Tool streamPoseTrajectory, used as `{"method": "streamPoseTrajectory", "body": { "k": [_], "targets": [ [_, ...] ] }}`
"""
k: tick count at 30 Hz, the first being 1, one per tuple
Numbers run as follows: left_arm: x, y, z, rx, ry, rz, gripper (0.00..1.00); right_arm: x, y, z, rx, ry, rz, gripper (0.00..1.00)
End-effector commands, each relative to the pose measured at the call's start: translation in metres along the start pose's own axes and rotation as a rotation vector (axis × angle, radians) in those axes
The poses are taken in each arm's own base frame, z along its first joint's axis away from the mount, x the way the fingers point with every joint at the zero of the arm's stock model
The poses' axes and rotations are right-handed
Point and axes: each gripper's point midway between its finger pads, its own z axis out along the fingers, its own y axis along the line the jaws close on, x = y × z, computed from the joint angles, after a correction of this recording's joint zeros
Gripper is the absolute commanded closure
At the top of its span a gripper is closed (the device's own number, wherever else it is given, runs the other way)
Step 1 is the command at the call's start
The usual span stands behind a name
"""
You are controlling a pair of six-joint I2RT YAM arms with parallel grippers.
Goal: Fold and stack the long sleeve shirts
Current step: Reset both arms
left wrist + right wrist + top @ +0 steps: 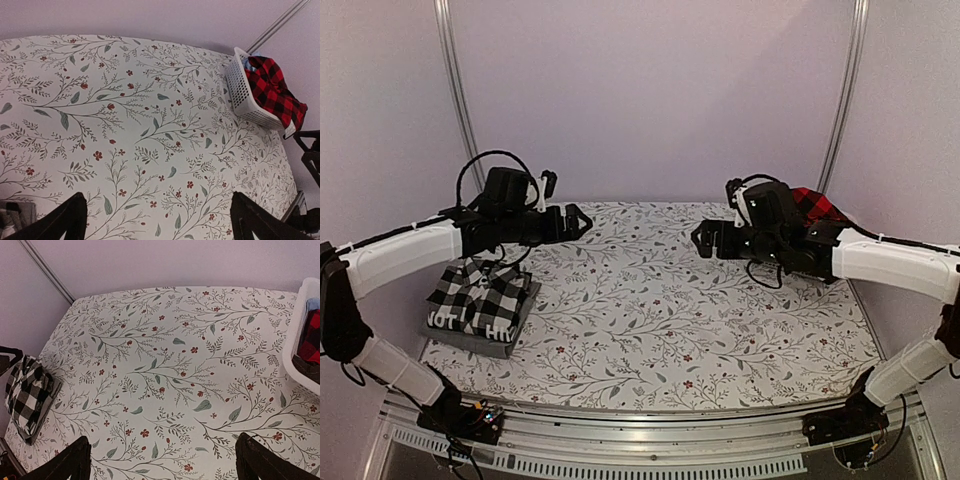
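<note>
A folded black-and-white check shirt [480,298] with white lettering lies on a folded grey shirt [468,343] at the table's left side. The right wrist view shows this stack [26,396] at its far left. A red-and-black check shirt [272,89] hangs crumpled in a white basket [239,92] at the back right. My left gripper [576,222] hovers open over the table, right of the stack, with nothing between its fingers [64,223]. My right gripper [706,238] is open and empty too, in front of the basket, its fingers [266,461] spread wide.
The floral tablecloth [660,310] covers the table between both arms. The basket wall [299,342] rises at the right edge of the right wrist view. Metal frame posts [458,95] stand at the back corners.
</note>
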Motion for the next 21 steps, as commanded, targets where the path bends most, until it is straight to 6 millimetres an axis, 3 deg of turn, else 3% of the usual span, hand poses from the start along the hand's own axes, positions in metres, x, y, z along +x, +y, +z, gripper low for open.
{"method": "streamPoseTrajectory", "body": {
  "k": [1,7,12,16,21],
  "targets": [
    [-0.040,-0.035,-0.028,0.094,-0.151,0.055,0.00,-0.051,-0.005,-0.040,0.029,-0.179,-0.003,0.01],
    [-0.051,-0.051,-0.055,0.129,-0.260,0.103,0.00,-0.086,-0.013,-0.094,0.028,-0.355,0.005,0.01],
    [-0.050,-0.057,-0.074,0.145,-0.323,0.125,0.00,-0.096,-0.019,-0.124,0.016,-0.449,0.001,0.01],
    [-0.051,-0.057,-0.079,0.148,-0.358,0.130,0.00,-0.097,-0.015,-0.131,-0.019,-0.469,-0.004,0.01],
    [-0.048,-0.055,-0.077,0.143,-0.353,0.130,0.00,-0.093,-0.014,-0.125,-0.025,-0.453,-0.004,0.01]
  ]
}}
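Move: Some 25 cm to the left of the empty left hand, 8 cm nearer the base and 19 cm lower, lies the finished stack of shirts. The basket with the red checked shirt stands about 11 cm ahead of the empty right hand, 27 cm to its right and 15 cm below; the stack is some 51 cm to that hand's left, 4 cm back and 19 cm lower. Rising clear of the bare table, both hands go on up with their fingers kept wide open: the right fastest, about 14 cm up and 7 cm to the right, the left some 10 cm up and a little back, away from the stack. Both wrists tip the fingers up by roughly 20 degrees, and both arms ease to a stop. ##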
